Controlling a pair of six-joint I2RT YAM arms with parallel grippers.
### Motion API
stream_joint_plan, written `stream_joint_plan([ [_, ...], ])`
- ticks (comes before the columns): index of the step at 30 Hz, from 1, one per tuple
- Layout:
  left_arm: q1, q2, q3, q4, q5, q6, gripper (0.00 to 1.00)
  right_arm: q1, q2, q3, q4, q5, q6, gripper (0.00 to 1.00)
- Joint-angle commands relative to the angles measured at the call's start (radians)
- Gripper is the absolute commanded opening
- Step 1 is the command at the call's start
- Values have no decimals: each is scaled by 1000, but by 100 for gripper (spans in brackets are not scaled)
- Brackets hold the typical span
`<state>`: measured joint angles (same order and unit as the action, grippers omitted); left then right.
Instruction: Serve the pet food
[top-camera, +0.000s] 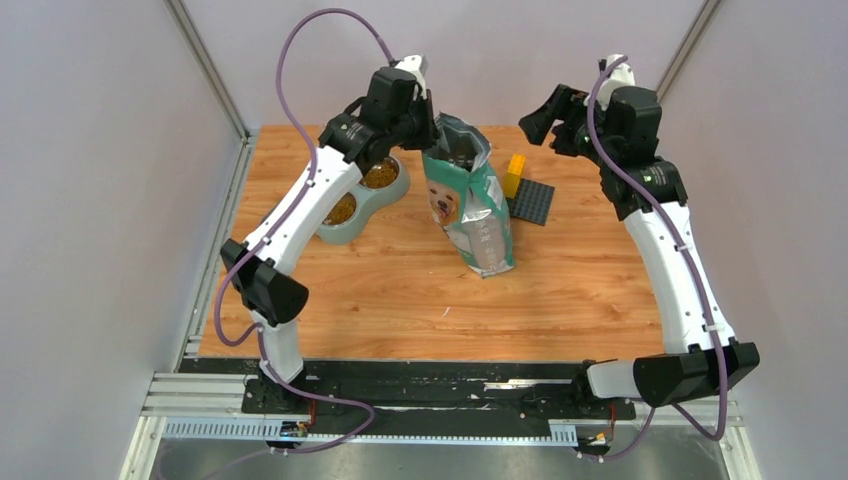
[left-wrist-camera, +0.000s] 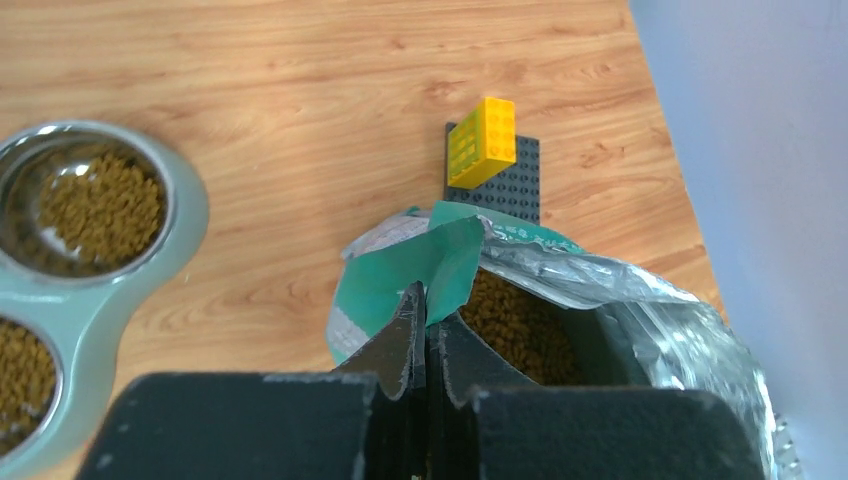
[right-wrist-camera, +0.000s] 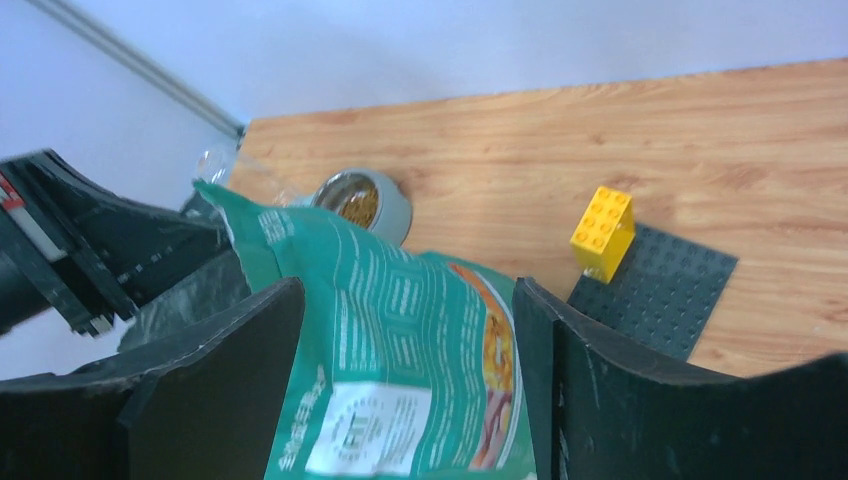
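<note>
The green-and-white bag (top-camera: 472, 205) stands upright mid-table with its top open. Brown pet food (left-wrist-camera: 520, 325) shows inside the bag. My left gripper (top-camera: 432, 135) is at the bag's left rim, shut on a green flap of the bag (left-wrist-camera: 440, 265). The pale green double bowl (top-camera: 360, 205) left of the bag holds pet food (left-wrist-camera: 100, 205) in both cups. My right gripper (top-camera: 535, 112) hangs open to the right of the bag's mouth, apart from it. In the right wrist view the bag (right-wrist-camera: 400, 330) lies beyond its spread fingers (right-wrist-camera: 230, 370).
A yellow brick (top-camera: 515, 172) stands on a dark studded baseplate (top-camera: 533, 202) just right of the bag. The grey walls close in at the back and on both sides. Bare wood lies in front of the bag.
</note>
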<state>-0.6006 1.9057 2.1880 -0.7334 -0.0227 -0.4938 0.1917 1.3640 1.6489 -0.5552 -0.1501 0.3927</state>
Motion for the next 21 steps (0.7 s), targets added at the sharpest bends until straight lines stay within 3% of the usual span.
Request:
stream_joint_plan([
  [1,10,-208,-25,163,-171,-117,0,0,-59,-84,78,-208,-38,78],
  [5,9,-262,-74,172,-215,-184,0,10,-148,-195,188,-459,-136,91],
  [8,9,-274,-78,170,-225,-208,0,37,-192,-244,205,-536,-211,99],
  [12,9,-273,-70,163,-233,-217,0,81,-224,-286,229,-605,-283,100],
  [21,8,-266,-69,163,-241,-215,0,253,-105,-272,273,-390,-457,95],
])
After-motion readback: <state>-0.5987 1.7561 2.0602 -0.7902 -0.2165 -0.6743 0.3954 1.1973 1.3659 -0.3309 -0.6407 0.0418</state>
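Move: The right hand, empty, has the bag's open mouth about 16 cm to its left, 3 cm back and 5 cm lower; the yellow block stands some 16 cm ahead and 2 cm left, on the dark mat about 11 cm ahead and 3 cm right, both far below. The left hand already pinches the rim, the mouth's middle 7 cm to its right and 1 cm back; the bowl stand lies some 10 cm ahead, 20 cm left, well below. Right, opening wider, swings 15 cm left-back towards the bag mouth; left draws its pinched rim 5 cm left. ##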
